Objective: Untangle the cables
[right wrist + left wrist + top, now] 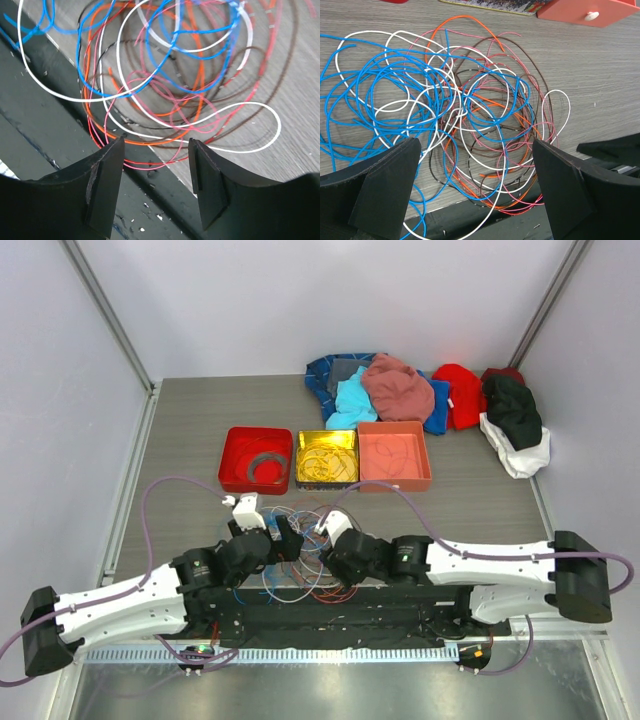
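The cables [300, 562] lie in one loose tangle on the table's near side, between my two grippers. In the left wrist view the cables [470, 110] show blue, white, orange, pink and brown loops crossing each other, some hanging over the dark base plate. My left gripper [283, 540] [476, 150] hangs just above the tangle's near part, wide open with nothing held. My right gripper [326, 546] [157, 140] is partly open above the pink, red and orange loops of the cables [165, 90] at the table's near edge, holding nothing.
Three square trays stand in a row behind the tangle: a red tray [228, 455] with a grey loop, a yellow tray [301, 468] with thin wires, a salmon tray [424, 455] with a thin wire. A heap of clothes [420, 390] lies at the back. The black base plate [330, 615] borders the near edge.
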Motion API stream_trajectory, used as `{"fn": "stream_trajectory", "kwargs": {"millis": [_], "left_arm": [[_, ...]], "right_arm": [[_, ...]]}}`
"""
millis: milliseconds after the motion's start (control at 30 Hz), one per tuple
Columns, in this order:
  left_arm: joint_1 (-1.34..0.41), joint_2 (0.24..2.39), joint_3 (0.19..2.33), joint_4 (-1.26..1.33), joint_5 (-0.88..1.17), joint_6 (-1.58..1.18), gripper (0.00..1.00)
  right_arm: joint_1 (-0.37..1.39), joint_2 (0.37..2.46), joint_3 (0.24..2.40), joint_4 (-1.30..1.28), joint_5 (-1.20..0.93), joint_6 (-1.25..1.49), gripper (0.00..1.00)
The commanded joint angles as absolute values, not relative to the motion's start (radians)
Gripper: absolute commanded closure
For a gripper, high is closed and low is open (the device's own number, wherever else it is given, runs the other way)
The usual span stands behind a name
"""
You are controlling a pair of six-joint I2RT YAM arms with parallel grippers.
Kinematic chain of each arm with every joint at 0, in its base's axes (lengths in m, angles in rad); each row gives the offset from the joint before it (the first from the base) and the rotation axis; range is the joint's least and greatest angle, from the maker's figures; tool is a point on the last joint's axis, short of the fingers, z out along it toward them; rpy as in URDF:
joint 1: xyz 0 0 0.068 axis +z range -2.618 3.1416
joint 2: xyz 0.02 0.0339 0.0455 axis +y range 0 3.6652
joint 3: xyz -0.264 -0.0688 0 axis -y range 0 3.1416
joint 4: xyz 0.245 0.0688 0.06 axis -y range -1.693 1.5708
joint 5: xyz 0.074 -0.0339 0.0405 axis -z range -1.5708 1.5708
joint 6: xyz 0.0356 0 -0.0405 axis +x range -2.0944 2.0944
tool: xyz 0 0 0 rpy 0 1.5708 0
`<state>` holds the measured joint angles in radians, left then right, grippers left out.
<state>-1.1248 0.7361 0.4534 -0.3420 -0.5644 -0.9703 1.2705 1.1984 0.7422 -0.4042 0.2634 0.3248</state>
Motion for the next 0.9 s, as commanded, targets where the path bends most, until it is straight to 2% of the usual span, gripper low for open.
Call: {"fn": "stream_trajectory", "kwargs": {"millis": [0, 167, 267, 367, 400, 500, 700, 867], "left_arm": [[-1.129, 0.719, 0.442, -0.325, -0.580, -0.994, 0.00], [-1.129, 0.689, 0.426, -0.331, -0.583, -0.996, 0.00], [-1.129, 0.666, 0.422, -0.344, -0.592, -0.999, 0.00], [-1.129, 0.654, 0.420, -0.360, -0.597, -0.999, 0.00], [-1.129, 0.646, 0.420, -0.365, -0.598, -1.000, 0.00], [-1.129, 0.620, 0.417, -0.382, -0.603, -1.005, 0.00], [-1.129, 0.581, 0.399, -0.393, -0.617, -1.009, 0.00], [-1.127, 0.589, 0.399, -0.390, -0.627, -1.031, 0.00]], "right_arm": [[1.305, 1.259, 0.785, -0.413, 0.336, 0.307, 0.39], [1.307, 1.364, 0.805, -0.377, 0.483, 0.334, 0.40], [1.305, 1.420, 0.821, -0.342, 0.564, 0.348, 0.44], [1.305, 1.453, 0.833, -0.315, 0.635, 0.365, 0.61], [1.307, 1.451, 0.834, -0.310, 0.653, 0.376, 0.75], [1.307, 1.381, 0.842, -0.313, 0.714, 0.394, 0.99], [1.313, 1.136, 0.936, -0.416, 0.808, 0.367, 0.99], [1.313, 1.026, 1.116, -0.501, 0.830, 0.298, 0.99]]}}
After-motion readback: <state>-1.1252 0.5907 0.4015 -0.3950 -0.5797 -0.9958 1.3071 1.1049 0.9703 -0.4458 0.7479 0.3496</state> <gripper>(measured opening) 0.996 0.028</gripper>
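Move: The right hand hangs half open over the near side of the tangle; the pink cable's strands lie about 4 cm ahead, 1 cm to its right and 5 cm below. On the same level, the white cable's loose loop end is roughly 7 cm ahead and 8 cm right, and the middle of the blue coils about 8 cm ahead and 9 cm left. From the left hand the pink strands are some 8 cm right, 1 cm back and 8 cm down. Down about 4 cm and forward into the near side of the tangle goes the right hand, shutting its fingers on the pink cable; it then climbs fast, some 17 cm, still edging forward, the fingertips swinging up and the wrist turning clockwise. The left hand, wide open and touching nothing, eases nearly 2 cm left. ##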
